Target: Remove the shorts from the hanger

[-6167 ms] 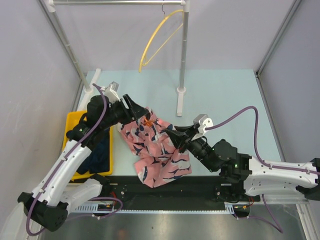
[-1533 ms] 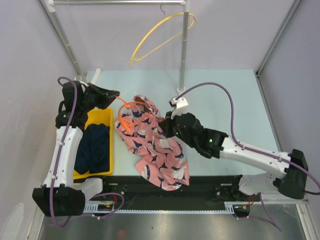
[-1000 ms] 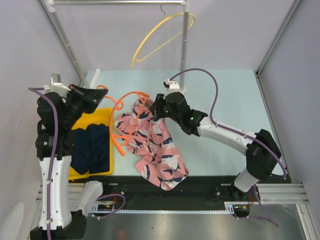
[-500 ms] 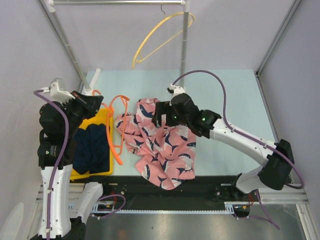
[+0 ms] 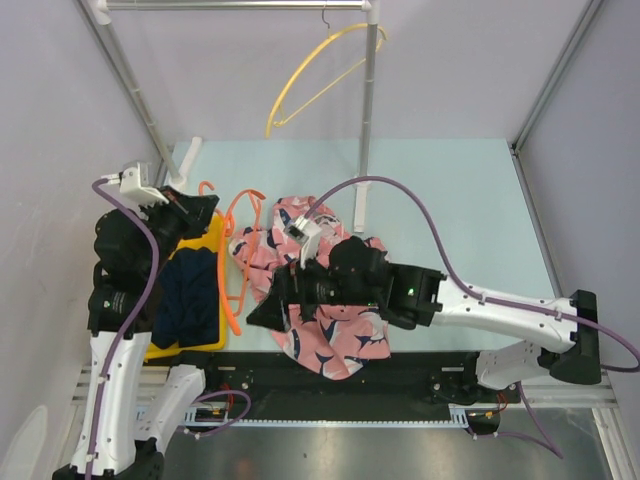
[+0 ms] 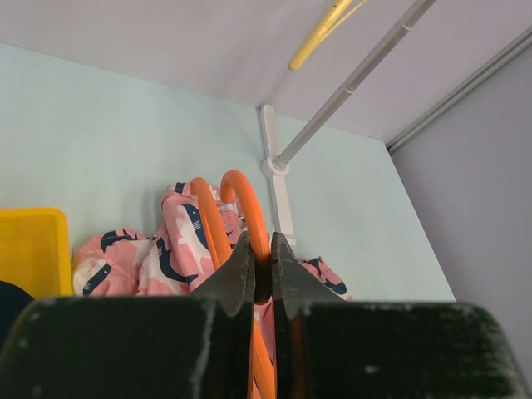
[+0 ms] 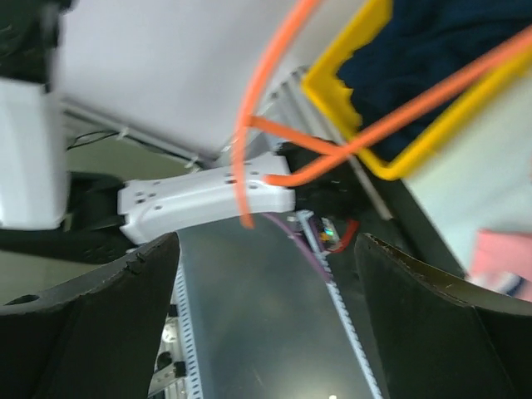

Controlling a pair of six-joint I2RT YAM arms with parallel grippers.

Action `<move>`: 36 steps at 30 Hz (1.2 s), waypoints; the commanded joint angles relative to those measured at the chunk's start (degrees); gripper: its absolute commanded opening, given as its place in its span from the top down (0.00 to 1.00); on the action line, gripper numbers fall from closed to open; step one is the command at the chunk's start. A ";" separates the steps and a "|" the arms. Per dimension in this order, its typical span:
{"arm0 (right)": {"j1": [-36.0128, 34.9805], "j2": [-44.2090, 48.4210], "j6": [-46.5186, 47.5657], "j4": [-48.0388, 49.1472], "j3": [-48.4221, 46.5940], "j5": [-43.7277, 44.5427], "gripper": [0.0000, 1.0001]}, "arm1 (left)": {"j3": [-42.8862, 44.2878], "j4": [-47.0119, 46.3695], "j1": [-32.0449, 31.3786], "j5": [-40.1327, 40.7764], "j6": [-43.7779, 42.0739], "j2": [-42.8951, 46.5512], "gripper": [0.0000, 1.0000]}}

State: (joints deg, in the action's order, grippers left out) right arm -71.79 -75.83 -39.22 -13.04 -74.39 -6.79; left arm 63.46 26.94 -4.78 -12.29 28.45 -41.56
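The salmon-pink printed shorts (image 5: 325, 300) lie crumpled on the table, partly under my right arm. An orange hanger (image 5: 237, 262) hangs along their left edge, over the gap between them and the yellow bin (image 5: 212, 232). My left gripper (image 5: 198, 208) is shut on that hanger's wire (image 6: 249, 218), with the pink shorts (image 6: 162, 259) behind it. Navy shorts (image 5: 190, 295) lie in the bin. My right gripper (image 5: 265, 300) is open and empty, high over the pink shorts' front-left edge; past its jaws (image 7: 268, 241) show the hanger wire (image 7: 243, 141), the bin corner (image 7: 378, 154) and navy cloth (image 7: 449, 37).
A yellow hanger (image 5: 310, 75) hangs from the rail at the back. The rack's upright (image 5: 368, 110) stands on its foot (image 5: 358, 215) just behind the pink shorts. The black front rail (image 5: 420, 375) runs along the near edge.
My right gripper let go of the pink shorts, opened wide and swung down to the front left. The shorts lie crumpled on the table. The left gripper closed on the hanger and moved up and to the left.
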 commanded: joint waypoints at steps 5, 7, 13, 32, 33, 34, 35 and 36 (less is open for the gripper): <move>-5.55 -5.10 -1.30 12.51 -3.83 3.62 0.25 | 0.35 -0.58 -0.32 3.58 -0.50 1.57 1.00; -6.26 -6.16 -0.95 12.51 -4.27 3.89 0.26 | 1.14 0.83 -0.32 4.90 -0.06 1.75 1.00; -8.98 -9.51 1.08 14.79 -6.03 8.26 0.32 | 2.02 2.68 -0.41 6.84 1.43 1.48 1.00; -13.64 -13.20 6.88 14.62 -7.61 17.68 0.51 | 7.29 12.08 -0.41 15.11 4.86 -0.01 1.00; -13.73 -13.20 6.88 14.79 -7.61 17.60 0.51 | 7.29 12.43 -0.41 15.19 5.21 -0.19 1.00; -13.82 -13.29 6.79 15.40 -7.61 17.34 0.51 | 7.38 12.78 -0.41 15.54 5.48 -0.19 1.00; -13.82 -13.38 6.88 15.67 -7.61 17.33 0.52 | 7.55 13.14 -0.41 16.50 5.65 -0.27 1.00; -13.90 -13.46 7.05 15.85 -7.61 17.16 0.52 | 7.55 13.66 -0.41 16.69 6.00 -0.45 1.00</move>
State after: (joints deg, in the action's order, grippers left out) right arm -85.19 -88.68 -33.93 0.30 -79.31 8.34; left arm 68.40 39.75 -4.93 2.44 32.05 -41.63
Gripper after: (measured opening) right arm 0.488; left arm 0.071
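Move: The left hand holds the orange hanger near its hook; the hanger's lower end lies some 23 cm back from that hand, about 4 cm to its right and roughly 5 cm lower. From the right hand, that end is about 7 cm left and 4 cm back, near its height. The pink shorts lie about 12 cm ahead, 10 cm right and 28 cm below the right hand, the yellow bin about 12 cm ahead, 29 cm left and 28 cm below. Leftward, with a quick short pull back at first, the right hand goes about 8 cm towards the hanger's lower end, its fingers narrowing from nearly wide open to about half around that end; no grip can yet be seen. The left hand keeps its pinch and draws the hanger some 4 cm left towards the bin, turning about 15 degrees counter-clockwise and tipping slightly down. ##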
